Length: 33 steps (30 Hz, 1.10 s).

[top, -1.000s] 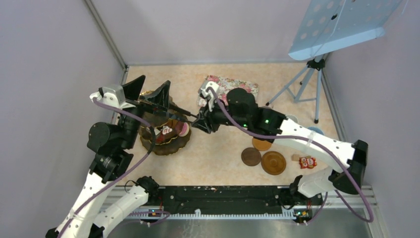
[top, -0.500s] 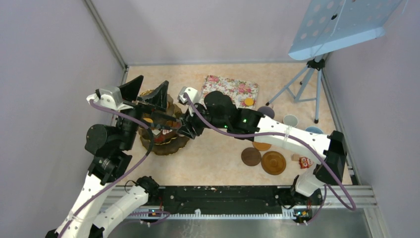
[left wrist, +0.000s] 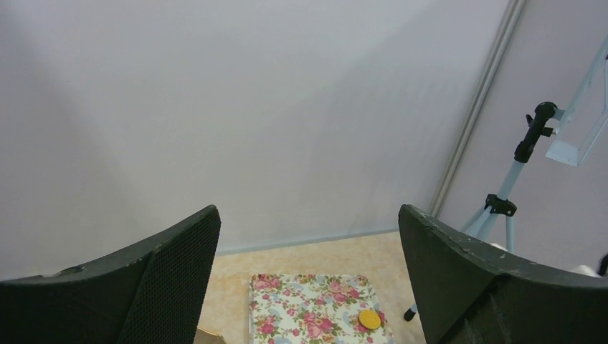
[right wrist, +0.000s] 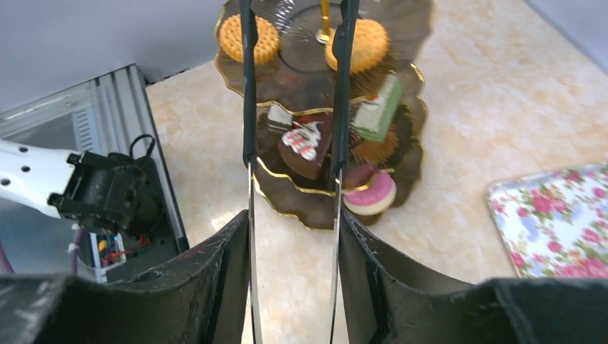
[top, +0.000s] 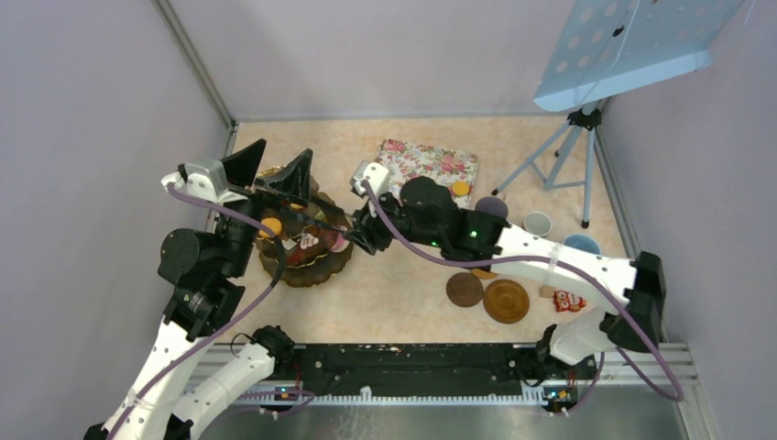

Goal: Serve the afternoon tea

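A dark, gold-rimmed tiered stand (top: 316,268) holds the tea food. Two orange biscuits (right wrist: 249,39) lie on its top tier. Lower tiers carry a chocolate cake (right wrist: 305,143), a green cake (right wrist: 378,107) and a pink doughnut (right wrist: 369,193). My right gripper (right wrist: 292,236) is shut on black tongs (right wrist: 249,86), whose two arms stand apart over the stand; their tips run out of the wrist view. My left gripper (top: 275,170) hangs open and empty above the stand's far side. One more biscuit (left wrist: 369,319) lies on the rose tray (left wrist: 301,315). A lilac mug (top: 491,207), white cup (top: 537,223) and light-blue mug (top: 583,244) stand to the right.
Two brown round discs (top: 506,301) and a small snack packet (top: 570,300) lie near the front right. A tripod (top: 568,156) with a pale blue panel stands at the back right. Walls close in on the left, back and right.
My right arm pushed left toward the stand with the tongs, then drew back a little to the right. The left arm has hardly moved.
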Tool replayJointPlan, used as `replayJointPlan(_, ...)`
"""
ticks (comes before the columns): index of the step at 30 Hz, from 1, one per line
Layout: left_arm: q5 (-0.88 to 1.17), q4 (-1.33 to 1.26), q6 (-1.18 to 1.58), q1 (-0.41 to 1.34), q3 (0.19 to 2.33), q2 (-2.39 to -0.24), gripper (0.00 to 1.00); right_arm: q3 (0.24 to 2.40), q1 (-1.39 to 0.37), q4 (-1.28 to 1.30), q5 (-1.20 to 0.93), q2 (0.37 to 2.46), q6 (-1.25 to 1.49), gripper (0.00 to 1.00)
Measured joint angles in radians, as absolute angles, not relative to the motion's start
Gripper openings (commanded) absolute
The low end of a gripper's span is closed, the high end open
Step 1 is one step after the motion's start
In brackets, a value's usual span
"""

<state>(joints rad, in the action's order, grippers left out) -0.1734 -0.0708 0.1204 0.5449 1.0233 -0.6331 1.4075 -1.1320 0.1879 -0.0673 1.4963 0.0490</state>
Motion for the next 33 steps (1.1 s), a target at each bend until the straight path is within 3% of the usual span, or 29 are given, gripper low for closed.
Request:
replayJointPlan(9, -0.177, -0.071, 0.113, 0.545, 1.023, -0.632, 0.99, 1.154, -1.129, 0.144, 0.157, 1.123, -0.019, 0.40)
replayJointPlan(12, -0.177, -0.071, 0.110, 0.545, 1.023, -0.632, 0.99, 1.142, -1.084, 0.173, 0.249, 1.092, -0.018, 0.39)
replayJointPlan(19, -0.177, -0.072, 0.109, 0.545, 1.023, -0.637, 0.99, 1.332, -0.773, 0.447, 0.338, 1.381, 0.149, 0.40)
replayJointPlan(24, -0.178, -0.072, 0.104, 0.545, 1.022, -0.645, 0.99, 1.443, -0.685, 0.650, 0.380, 1.585, 0.238, 0.41)
replayJointPlan(33, -0.181, -0.076, 0.098, 0.545, 1.015, -0.645, 0.99, 1.423, -0.568, 0.726, 0.326, 1.619, 0.298, 0.42)
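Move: The right hand holds the tongs, their tips over the tiered stand; the last yellow cookie lies about 26 cm ahead, 25 cm right and 28 cm below it. The floral tray's middle is some 10 cm left of that cookie and 3 cm farther out; the tall mug is 6 cm right of the cookie and 9 cm nearer. The stand is 13 cm ahead and 17 cm left of the hand. From the left hand, the cookie is 23 cm ahead, 34 cm right, 48 cm below. The right arm swings the half-open tongs about 26 cm right, then forward and down, clockwise, to the yellow cookie. ##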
